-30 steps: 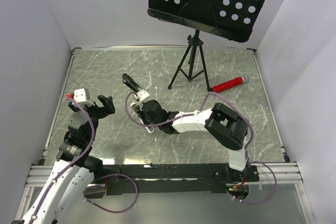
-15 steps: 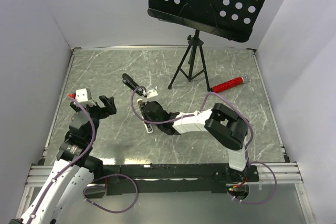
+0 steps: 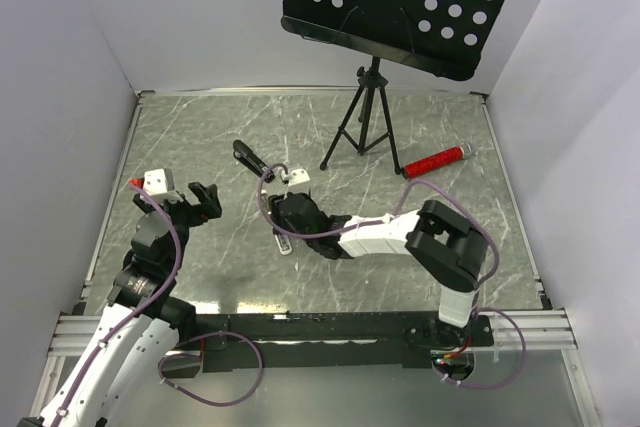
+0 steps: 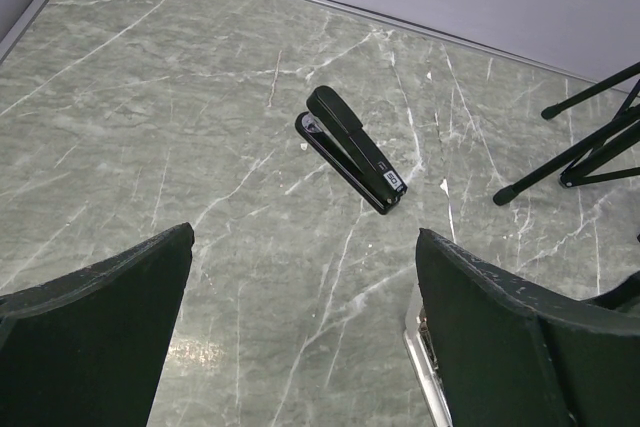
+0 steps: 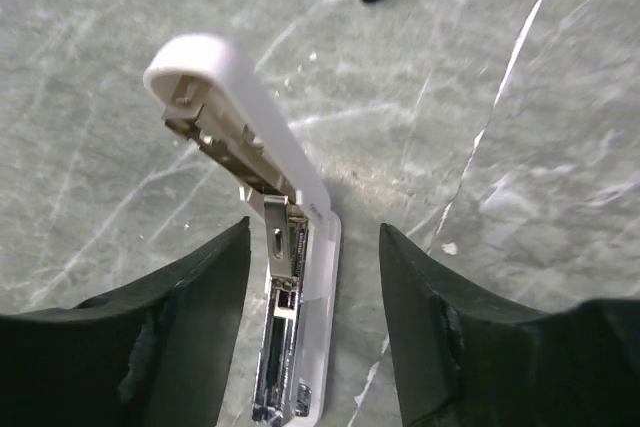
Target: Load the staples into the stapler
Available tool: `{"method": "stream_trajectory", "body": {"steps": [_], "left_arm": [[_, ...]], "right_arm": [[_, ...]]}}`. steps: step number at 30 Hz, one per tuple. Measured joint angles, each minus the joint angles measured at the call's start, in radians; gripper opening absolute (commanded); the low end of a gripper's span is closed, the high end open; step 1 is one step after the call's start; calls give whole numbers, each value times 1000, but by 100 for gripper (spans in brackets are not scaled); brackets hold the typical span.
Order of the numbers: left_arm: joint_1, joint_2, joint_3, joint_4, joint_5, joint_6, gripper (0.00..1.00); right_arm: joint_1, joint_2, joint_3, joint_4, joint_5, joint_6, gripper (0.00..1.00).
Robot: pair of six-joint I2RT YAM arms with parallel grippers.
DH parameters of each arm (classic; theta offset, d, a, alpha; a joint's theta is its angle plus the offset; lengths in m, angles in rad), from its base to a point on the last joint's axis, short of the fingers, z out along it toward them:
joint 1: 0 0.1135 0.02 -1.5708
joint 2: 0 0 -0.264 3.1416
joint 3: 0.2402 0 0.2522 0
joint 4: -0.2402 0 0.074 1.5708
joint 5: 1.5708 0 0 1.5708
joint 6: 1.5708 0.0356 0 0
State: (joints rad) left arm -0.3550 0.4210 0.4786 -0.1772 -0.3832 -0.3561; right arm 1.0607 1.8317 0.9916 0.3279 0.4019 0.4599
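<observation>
A white stapler [image 5: 300, 277] lies on the marble table with its lid [image 5: 230, 107] swung up and its metal magazine [image 5: 275, 347] laid bare. My right gripper [image 5: 312, 227] is open; its fingers stand on either side of the stapler's hinge end, clear of it. In the top view this gripper [image 3: 284, 221] hovers over the white stapler [image 3: 284, 244]. A black stapler [image 4: 352, 147] lies shut farther back. My left gripper [image 4: 305, 237] is open and empty, high over the table to the left [image 3: 203, 199]. The staples are not in view as a separate strip.
A black tripod [image 3: 360, 127] carrying a perforated music stand [image 3: 400, 2] stands at the back. A red cylinder [image 3: 435, 160] lies to its right. Grey walls close the table on three sides. The white stapler's edge [image 4: 425, 367] shows beside my left gripper's right finger.
The right gripper has gone from shut to open and its wrist has shifted slightly right over the white stapler. The left arm has barely moved.
</observation>
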Motion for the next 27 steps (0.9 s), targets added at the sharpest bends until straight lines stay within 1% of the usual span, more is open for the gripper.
{"method": "stream_trajectory", "body": {"steps": [3, 5, 6, 7, 10, 15, 20, 23, 26, 27], "left_arm": [[0, 0, 0, 0, 0, 0, 97], [0, 0, 0, 0, 0, 0, 97], [0, 0, 0, 0, 0, 0, 97], [0, 0, 0, 0, 0, 0, 97], [0, 0, 0, 0, 0, 0, 97], [0, 1, 0, 2, 0, -5, 97], [0, 27, 10, 18, -30, -48, 97], [0, 71, 30, 45, -53, -51, 97], [0, 110, 37, 89, -65, -43, 97], [0, 122, 37, 99, -68, -38, 97]], "right_arm": [[1, -50, -9, -15, 18, -8, 70], [2, -87, -20, -31, 27, -8, 81], [2, -109, -28, -46, 31, -4, 92], [2, -135, -35, -68, 37, 2, 99], [2, -201, -38, -166, 58, 25, 100], [1, -288, -6, -430, 84, 87, 100], [-4, -280, 121, -718, 68, 142, 100], [-6, -250, 202, -835, 44, 149, 100], [-21, -224, 248, -919, 1, 171, 91], [-32, -216, 254, -937, -15, 183, 86]]}}
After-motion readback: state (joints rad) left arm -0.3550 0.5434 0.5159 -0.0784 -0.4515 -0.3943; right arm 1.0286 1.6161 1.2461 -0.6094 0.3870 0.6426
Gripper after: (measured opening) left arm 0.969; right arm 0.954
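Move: The staples lie some 9 cm to the right of my right hand, 4 cm back and about 6 cm below it. The white stapler is almost under that hand, about 1 cm back and 1 cm left; the staple box is some 16 cm right and 3 cm back, and the black stapler 12 cm ahead and 5 cm left. From my left hand the staples are roughly 29 cm right, 2 cm back and well below. With my right fingers already loosened from the white stapler, I lift clear and open them wide, then swing right about 9 cm and back some 4 to hover over the staples, ending about 5 cm higher. On the way the wrist tips some 25 degrees so the fingers point more steeply down. Late on, my open left hand eases about 2 cm forward and slightly up. ##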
